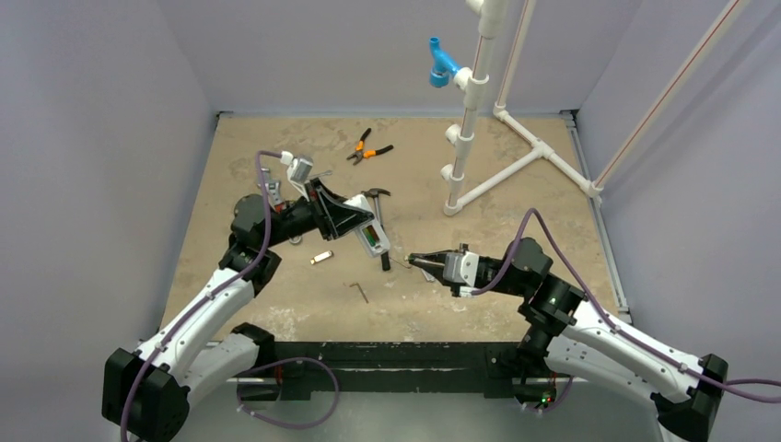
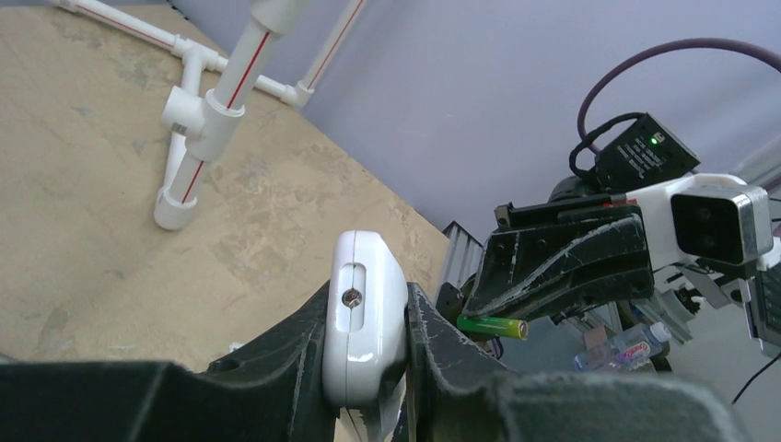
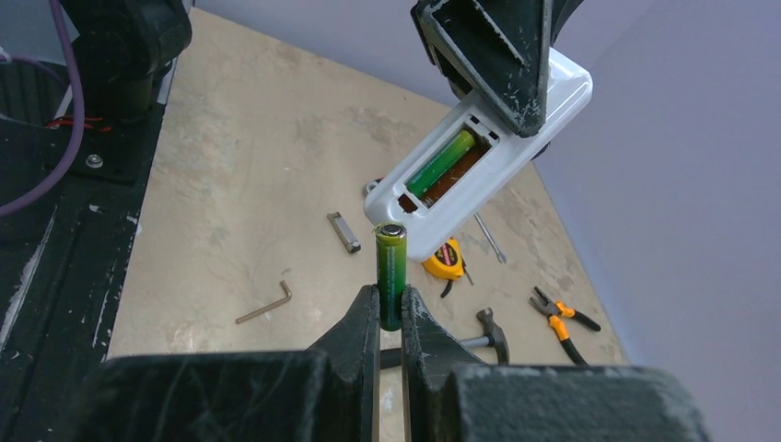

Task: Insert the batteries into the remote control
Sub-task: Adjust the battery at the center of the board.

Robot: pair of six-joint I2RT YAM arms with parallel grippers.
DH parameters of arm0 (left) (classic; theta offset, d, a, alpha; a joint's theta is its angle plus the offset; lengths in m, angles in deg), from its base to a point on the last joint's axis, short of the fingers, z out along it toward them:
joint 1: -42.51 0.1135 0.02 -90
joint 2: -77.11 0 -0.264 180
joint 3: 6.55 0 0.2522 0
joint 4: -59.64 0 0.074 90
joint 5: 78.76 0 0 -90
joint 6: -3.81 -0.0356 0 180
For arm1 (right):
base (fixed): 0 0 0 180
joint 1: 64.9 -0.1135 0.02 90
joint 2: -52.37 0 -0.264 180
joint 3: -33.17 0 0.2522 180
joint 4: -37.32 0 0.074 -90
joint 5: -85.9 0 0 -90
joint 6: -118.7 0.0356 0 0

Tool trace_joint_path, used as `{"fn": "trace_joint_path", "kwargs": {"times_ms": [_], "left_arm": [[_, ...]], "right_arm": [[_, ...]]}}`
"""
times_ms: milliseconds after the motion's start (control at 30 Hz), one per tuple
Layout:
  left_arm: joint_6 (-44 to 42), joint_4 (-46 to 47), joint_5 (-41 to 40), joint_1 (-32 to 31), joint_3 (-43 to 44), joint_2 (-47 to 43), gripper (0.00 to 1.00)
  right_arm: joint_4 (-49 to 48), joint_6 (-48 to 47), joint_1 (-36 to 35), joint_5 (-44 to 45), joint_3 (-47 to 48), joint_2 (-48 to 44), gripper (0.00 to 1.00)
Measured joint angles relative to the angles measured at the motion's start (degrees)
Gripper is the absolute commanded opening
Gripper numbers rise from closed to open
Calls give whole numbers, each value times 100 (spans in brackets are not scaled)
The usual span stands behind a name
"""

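My left gripper (image 1: 355,223) is shut on the white remote control (image 2: 364,313) and holds it above the table, gripped by its sides. In the right wrist view the remote (image 3: 488,189) shows its open battery bay, with one green battery (image 3: 442,163) lying in it and the slot beside it bare. My right gripper (image 3: 390,308) is shut on a second green battery (image 3: 390,272), which sticks out past the fingertips. Its tip is just below the remote's near end. From the left wrist that battery (image 2: 493,326) shows beside the remote, apart from it.
On the table lie a bent hex key (image 3: 265,303), a small silver clip-like piece (image 3: 344,231), a yellow tape measure (image 3: 445,258), a hammer (image 3: 488,331) and orange-handled pliers (image 1: 368,149). A white pipe frame (image 1: 474,120) stands at the back right.
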Motion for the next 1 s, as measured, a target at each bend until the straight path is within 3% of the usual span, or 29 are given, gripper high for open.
{"fn": "trace_joint_path", "kwargs": {"times_ms": [600,733,1000], "left_arm": [[219,1357,656,-103,-260,-26,0],[81,887,378,-105,-260,-122,0],[-461,-905,-925,-105,-22,-645,0]], "right_arm": [[61,321,-9,299,-85,-42,0],[1078,201,-11,525,243,391,4],[2765,-376,-15,1139,555,1530,2]]}}
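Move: Already pinching the green battery level with the bare board, my right hand is heading for the open patch about 27 cm below, 2 cm ahead and 6 cm to its right. From this hand, the battery cover lies some 10 cm ahead, 4 cm right and 27 cm down; the remote is about 6 cm ahead, 7 cm left and 2 cm up. That patch sits some 31 cm below my left hand, 5 cm back and 16 cm right. I hold my right hand almost still at first, then sink it about 14 cm towards the open board, easing slightly right, tipping the level fingers some 35 degrees downward and keeping the battery pinched. My left hand keeps its grip on the remote, draws back about 3 cm while rising 2, then swings forward and down again, ending slightly left and turned a little counter-clockwise. ##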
